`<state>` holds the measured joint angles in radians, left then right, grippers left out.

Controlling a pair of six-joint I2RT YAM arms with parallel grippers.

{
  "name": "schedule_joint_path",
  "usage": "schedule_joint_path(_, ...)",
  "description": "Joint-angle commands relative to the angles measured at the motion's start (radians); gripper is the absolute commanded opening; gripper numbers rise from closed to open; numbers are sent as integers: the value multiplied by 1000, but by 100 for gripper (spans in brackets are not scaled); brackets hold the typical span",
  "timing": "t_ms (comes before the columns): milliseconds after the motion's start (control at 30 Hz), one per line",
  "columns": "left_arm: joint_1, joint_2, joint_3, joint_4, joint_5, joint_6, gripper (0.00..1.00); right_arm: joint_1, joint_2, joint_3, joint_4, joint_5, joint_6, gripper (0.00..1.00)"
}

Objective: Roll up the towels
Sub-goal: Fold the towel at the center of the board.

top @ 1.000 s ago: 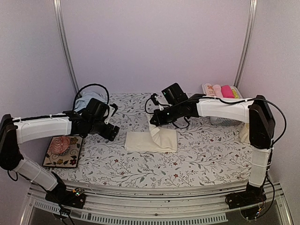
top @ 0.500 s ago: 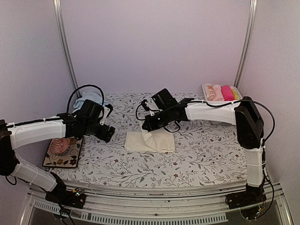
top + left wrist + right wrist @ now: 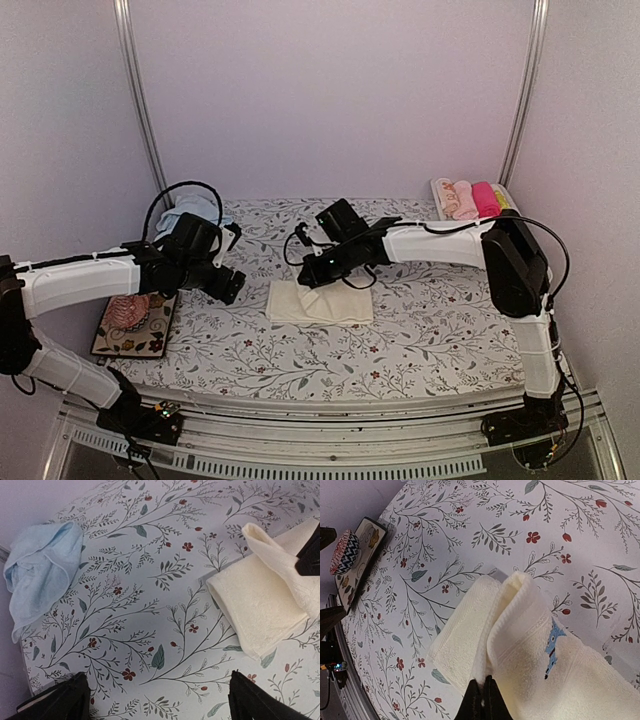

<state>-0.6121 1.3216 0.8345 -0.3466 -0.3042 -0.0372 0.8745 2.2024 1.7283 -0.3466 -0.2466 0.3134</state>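
Observation:
The cream towel lies folded mid-table, with one end lifted and carried over toward its left side. My right gripper is shut on that lifted edge, the fingertips pinching the doubled hem. A small blue stitched figure shows on the cloth. The light blue towel sits crumpled at the back left. My left gripper hovers open over bare tablecloth between the two towels, holding nothing. In the left wrist view the cream towel is at the right.
A white basket with rolled pink and cream cloths stands at the back right. A patterned mat carrying a patterned bowl, pink inside, lies at the left edge, under my left arm. Grey walls close in on three sides.
My right gripper has swung left, dragging the lifted towel end over the rest of the cloth. The left arm drew back slightly left, then held still.

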Motion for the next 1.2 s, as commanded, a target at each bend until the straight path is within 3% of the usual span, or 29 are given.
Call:
schedule_joint_path(0, 11, -13, -17, -3, 3, 8, 97, 10, 41, 56, 40, -27, -9, 3)
schedule_joint_path(533, 14, 7, -18, 10, 4, 28, 97, 53, 108, 132, 39, -76, -34, 6)
schedule_joint_path(633, 15, 16, -16, 14, 7, 31, 97, 54, 108, 134, 30, -77, -44, 14)
schedule_joint_path(800, 15, 38, 6, 17, 19, 27, 97, 54, 74, 130, 17, -73, -63, 45)
schedule_joint_path(933, 13, 78, 50, 18, 43, 25, 97, 21, -7, 94, 15, -63, -90, 50)
schedule_joint_path(1167, -26, 215, 192, 50, 144, 24, 96, -141, -223, -131, 17, -17, -111, 50)
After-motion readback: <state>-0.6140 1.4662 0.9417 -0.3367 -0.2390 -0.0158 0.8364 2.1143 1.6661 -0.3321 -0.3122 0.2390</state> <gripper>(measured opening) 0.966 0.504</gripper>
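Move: My right hand has the free end of the towel's flap pinched, a few centimetres above the board. The folded left end it must lie on is about 6 cm to the left, 2 cm back and 3 cm lower; the towel's right end is some 13 cm to the right and 2 cm back. The blue cloth lies roughly 24 cm left and 20 cm ahead. From my left hand, that left end is about 8 cm right, 2 cm ahead and 8 cm down. Still pinching the flap, I draw my right hand about 4 cm left and then slightly back, nearly level, to the towel's left end, turning a little counter-clockwise. There I open the fingers halfway, let go, and pull off to the right and up, some 6 cm. My open left hand sinks a little, then starts forward and right towards the same end, about 3 cm. ##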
